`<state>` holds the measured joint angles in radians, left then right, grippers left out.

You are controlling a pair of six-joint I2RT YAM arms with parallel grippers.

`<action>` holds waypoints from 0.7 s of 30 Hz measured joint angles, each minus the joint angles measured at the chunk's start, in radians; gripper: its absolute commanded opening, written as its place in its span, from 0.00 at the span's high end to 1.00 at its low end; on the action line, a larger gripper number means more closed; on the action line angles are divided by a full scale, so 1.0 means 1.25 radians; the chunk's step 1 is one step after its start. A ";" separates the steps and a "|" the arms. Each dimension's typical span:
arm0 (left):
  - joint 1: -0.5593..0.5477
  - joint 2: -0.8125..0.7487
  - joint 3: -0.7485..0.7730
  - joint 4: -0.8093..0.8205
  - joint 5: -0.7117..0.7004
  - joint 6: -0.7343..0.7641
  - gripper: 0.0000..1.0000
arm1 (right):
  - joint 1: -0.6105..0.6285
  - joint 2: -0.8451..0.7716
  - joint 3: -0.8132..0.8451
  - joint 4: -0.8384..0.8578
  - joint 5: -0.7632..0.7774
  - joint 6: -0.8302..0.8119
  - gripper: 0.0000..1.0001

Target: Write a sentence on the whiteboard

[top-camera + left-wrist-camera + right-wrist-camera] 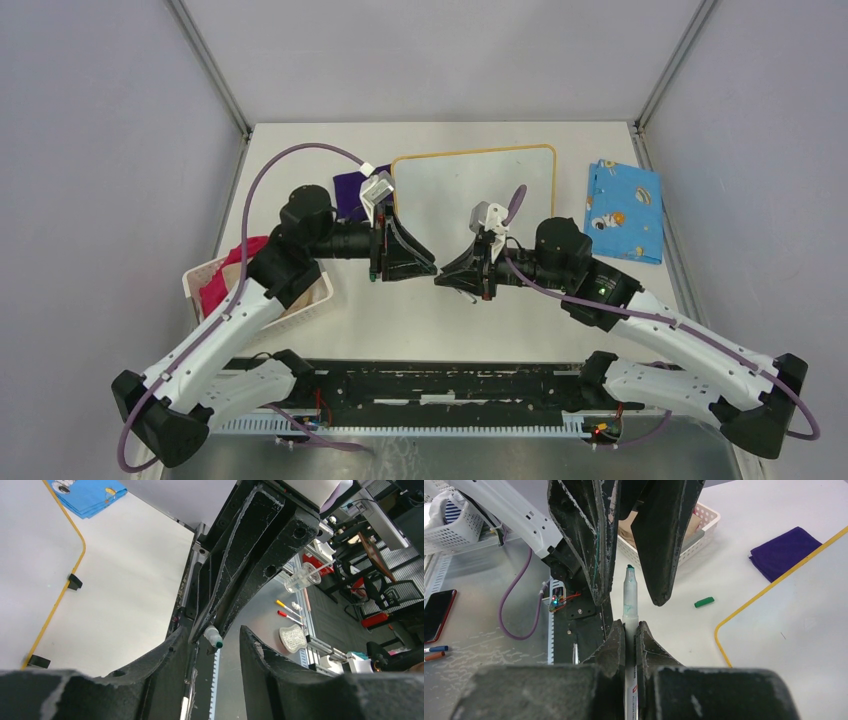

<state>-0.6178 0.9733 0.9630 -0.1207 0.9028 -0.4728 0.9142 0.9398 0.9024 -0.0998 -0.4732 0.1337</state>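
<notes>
The whiteboard (470, 185) lies flat at the back middle of the table, with a thin orange frame (75, 535) and a blank white face (804, 615). No sentence shows on it. In front of the board my two grippers meet tip to tip. My right gripper (629, 625) is shut on a white marker (630, 597) whose bare green tip points at the left arm. My left gripper (214, 630) is open, its jaws either side of that green tip (218, 642) with a gap on each side. From above, the left gripper (432, 268) and right gripper (442, 280) nearly touch.
A small green marker cap (704, 601) lies loose on the table near the board's corner. A purple cloth (350, 190) sits left of the board and a blue patterned cloth (623, 210) right of it. A white basket (200, 280) holding pink fabric stands at the left.
</notes>
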 measured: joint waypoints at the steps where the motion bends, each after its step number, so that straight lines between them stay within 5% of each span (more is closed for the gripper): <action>1: 0.000 0.000 0.002 -0.004 0.000 0.000 0.54 | 0.000 0.000 0.000 0.000 -0.001 0.000 1.00; 10: -0.010 0.005 0.010 -0.011 0.001 0.005 0.57 | 0.000 0.002 0.000 0.000 -0.001 0.000 1.00; 21: -0.031 0.012 0.010 -0.052 -0.006 0.030 0.79 | 0.000 0.002 0.000 0.000 -0.001 0.001 1.00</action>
<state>-0.6567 0.9886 0.9756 -0.1856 0.8951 -0.4355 0.9142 0.9421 0.9028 -0.0998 -0.4744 0.1349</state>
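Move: The uncapped marker, still held by the right hand, lies with its middle some 4 cm to the left hand's right, about 2 cm nearer the base and 2 cm lower. Its writing end already stands between the left fingers. From the right hand the marker's middle is about 2 cm to the right and 1 cm lower, level fore and aft. Some 25 cm below the left hand, the green cap lies 9 cm ahead and 14 cm left, and the whiteboard's black clip 8 cm ahead and 4 cm right. Back and down by about 1 cm each, with a slight shift right, the left hand settles around the marker's writing end. Meanwhile its half-open fingers narrow to about a quarter open, flanking that end right in front of the right fingertips; whether both pads touch can't be seen. The right hand stays put and keeps the marker pinched. ##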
